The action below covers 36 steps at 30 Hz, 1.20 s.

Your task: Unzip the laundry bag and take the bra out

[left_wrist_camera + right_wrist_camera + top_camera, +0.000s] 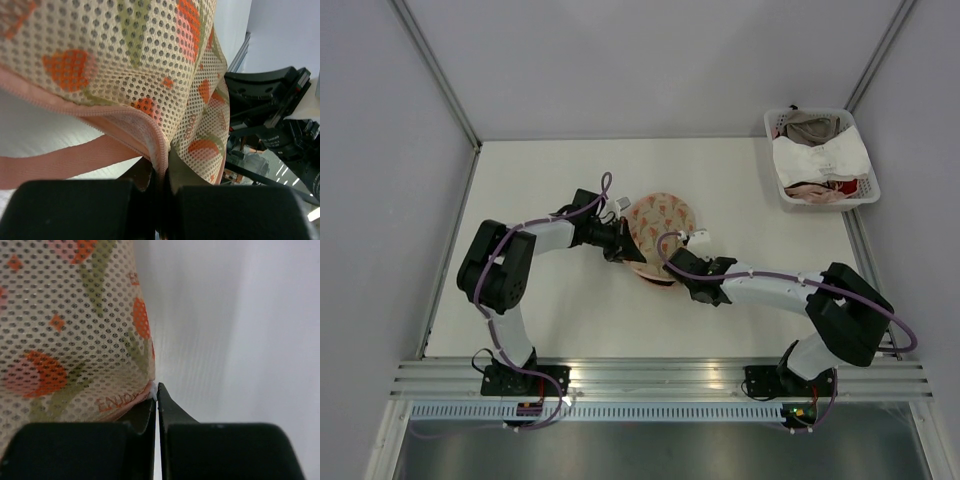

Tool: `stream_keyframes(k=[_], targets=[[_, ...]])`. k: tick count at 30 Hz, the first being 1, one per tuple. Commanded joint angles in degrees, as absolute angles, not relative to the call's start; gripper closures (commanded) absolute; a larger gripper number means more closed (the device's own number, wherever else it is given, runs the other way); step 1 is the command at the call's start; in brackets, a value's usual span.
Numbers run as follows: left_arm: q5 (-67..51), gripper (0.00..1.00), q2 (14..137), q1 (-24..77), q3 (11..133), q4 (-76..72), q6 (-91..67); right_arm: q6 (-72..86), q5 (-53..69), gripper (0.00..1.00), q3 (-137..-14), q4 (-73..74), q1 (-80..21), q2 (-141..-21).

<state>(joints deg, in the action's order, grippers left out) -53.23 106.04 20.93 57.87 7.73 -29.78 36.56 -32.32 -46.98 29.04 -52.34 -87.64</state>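
The laundry bag (pixel 660 225), a cream mesh pouch with orange and green print, is held up off the table between both arms. My left gripper (pixel 628 246) is shut on its pink zip edging (pixel 159 145); the mesh fills the left wrist view, and a pink strip (pixel 60 162) hangs to the left. My right gripper (pixel 691 244) is at the bag's right edge, shut, with a small white zip tab (pixel 154 390) pinched at its fingertips beside the printed mesh (pixel 65 340). The bra is hidden.
A white slatted basket (pixel 830 205) holding white, beige and pink garments stands at the back right corner. The table's side rails and grey walls bound the white surface. The right arm's black body (pixel 270 100) shows at the bag's front right.
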Motion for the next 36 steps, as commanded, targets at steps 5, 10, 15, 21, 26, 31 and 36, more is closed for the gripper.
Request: stream_keyframes(k=[5,10,15,21,26,31,36], targets=[[-56.43,0.86,105.73,21.71,60.03,11.34,-25.05,33.31,-38.32,1.0,-48.17,30.85,-49.57,-86.67],[-48.88,0.09,102.49,21.8,57.84,10.9,-29.08,31.29,-37.09,0.76,-47.37,32.95,-49.57,-81.92],[-41.77,0.0,95.2,21.71,52.57,10.55,-33.12,31.11,-32.61,0.33,-48.42,36.37,-49.66,-77.96],[-25.86,0.0,78.69,21.18,44.75,12.48,-39.36,29.54,-31.47,0.26,-52.2,36.66,-56.92,-73.74],[-18.21,0.0,62.19,21.27,37.11,12.13,-44.2,25.85,-27.42,0.26,-58.08,32.52,-63.97,-80.04],[-16.26,0.0,51.08,21.27,33.93,16.34,-47.37,21.71,-27.6,0.28,-65.03,30.5,-66.36,-89.02],[-17.66,0.0,45.54,21.27,32.7,18.54,-48.86,19.34,-29.53,0.32,-70.31,30.76,-66.36,-97.9]])
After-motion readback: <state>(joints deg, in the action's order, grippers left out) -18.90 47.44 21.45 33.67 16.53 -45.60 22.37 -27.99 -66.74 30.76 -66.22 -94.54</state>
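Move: Both hands still pinch the laundry bag: its middle lies about 6 cm ahead of the left hand, 5 cm to its right and 3 cm lower. From the right hand, the bag's middle is roughly 5 cm ahead and 7 cm left, at about its height. The raised zip edge sits in the left fingers, some 11 cm left of the right hand, level with it fore and aft and about 3 cm higher. Both hands release the laundry bag; the left rises leftward about 10 cm, the right arcs 14 cm left. ##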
